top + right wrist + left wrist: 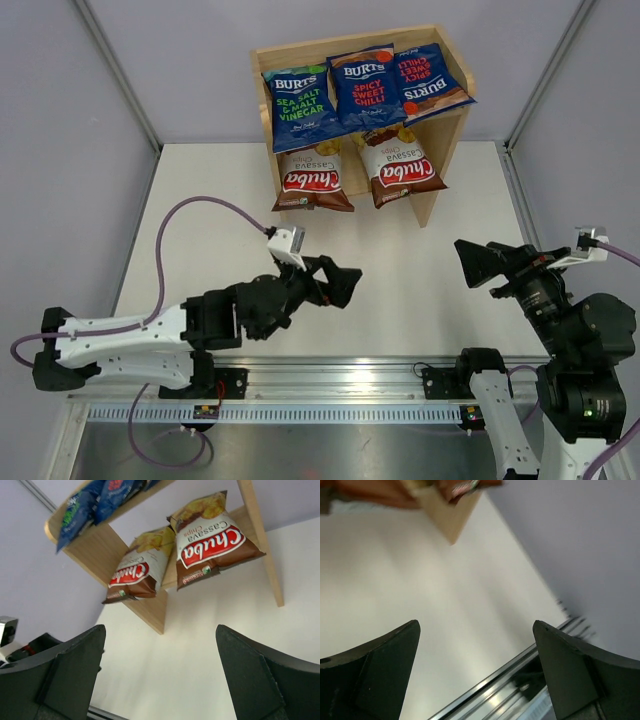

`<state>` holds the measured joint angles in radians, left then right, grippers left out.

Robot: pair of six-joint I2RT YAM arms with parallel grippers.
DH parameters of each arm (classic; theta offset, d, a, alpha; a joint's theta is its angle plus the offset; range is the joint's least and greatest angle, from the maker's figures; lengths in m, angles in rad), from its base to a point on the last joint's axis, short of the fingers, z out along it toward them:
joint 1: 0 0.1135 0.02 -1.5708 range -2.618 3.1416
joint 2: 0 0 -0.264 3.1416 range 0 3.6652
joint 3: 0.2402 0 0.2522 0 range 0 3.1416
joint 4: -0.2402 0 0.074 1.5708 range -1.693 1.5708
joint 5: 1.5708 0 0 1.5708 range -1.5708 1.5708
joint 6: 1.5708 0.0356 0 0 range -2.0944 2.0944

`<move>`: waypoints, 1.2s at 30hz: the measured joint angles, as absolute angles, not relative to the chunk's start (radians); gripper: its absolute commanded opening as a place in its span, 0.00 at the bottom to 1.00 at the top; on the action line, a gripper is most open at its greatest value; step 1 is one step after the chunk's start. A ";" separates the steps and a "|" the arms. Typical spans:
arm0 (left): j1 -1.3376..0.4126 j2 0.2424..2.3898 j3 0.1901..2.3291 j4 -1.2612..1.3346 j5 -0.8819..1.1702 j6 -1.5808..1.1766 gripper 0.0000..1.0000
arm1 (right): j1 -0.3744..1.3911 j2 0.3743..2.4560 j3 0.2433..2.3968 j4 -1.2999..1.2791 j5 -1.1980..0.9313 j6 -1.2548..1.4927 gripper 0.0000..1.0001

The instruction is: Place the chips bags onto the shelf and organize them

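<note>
The wooden shelf (452, 150) stands at the far middle of the table. On its top tier lie three blue Burts bags: the green-cornered one (298, 105), a red-label one (365, 88) and another red-label one (430, 82) turned upside down. On the lower tier lean two Chuba bags (310, 180) (400, 170), also in the right wrist view (135, 570) (212, 545). My left gripper (345, 283) (476, 630) is open and empty, above the table in front of the shelf. My right gripper (478, 265) (160, 635) is open and empty, pointing at the shelf (150, 607).
An aluminium rail (340, 385) runs along the near edge and shows in the left wrist view (510, 675). A purple cable (190, 215) loops over the left arm. Grey walls close in the table on three sides.
</note>
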<state>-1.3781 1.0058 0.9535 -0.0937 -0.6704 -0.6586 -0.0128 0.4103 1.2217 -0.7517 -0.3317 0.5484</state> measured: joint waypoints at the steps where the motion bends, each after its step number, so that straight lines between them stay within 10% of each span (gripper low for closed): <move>1: -1.401 0.977 0.938 -0.170 -0.715 -0.654 0.99 | -0.013 0.419 1.219 -0.760 -0.330 0.512 0.99; 9: -1.316 0.913 0.947 -0.773 -0.862 -0.709 0.99 | -0.013 0.426 1.177 -0.791 -0.286 0.353 0.99; 21: -0.616 0.510 0.871 -0.807 -0.648 -0.532 0.99 | 0.014 0.500 1.136 -0.884 -0.154 0.264 1.00; 36: -0.538 0.353 0.791 -0.782 -0.520 -0.338 0.99 | 0.128 0.415 1.133 -0.925 0.026 0.228 0.99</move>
<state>-0.5381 0.3534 0.7906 -0.7818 -0.5198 -0.3382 0.1284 0.4149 1.1328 -0.9249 0.0257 0.2279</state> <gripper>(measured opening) 0.988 0.993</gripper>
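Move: Both hands are empty. The right-hand Chuba bag on the lower shelf lies about 22 cm ahead of the left hand and 12 cm to its right, roughly level with it. From the same hand, the other Chuba bag is some 19 cm ahead, 4 cm left and also level. From the right hand, the right-hand Chuba bag lies about 20 cm ahead, 15 cm left and 9 cm lower. Empty left hand swings some 30 cm left, away from the bags, turning counter-clockwise; right sinks about 8 cm. ##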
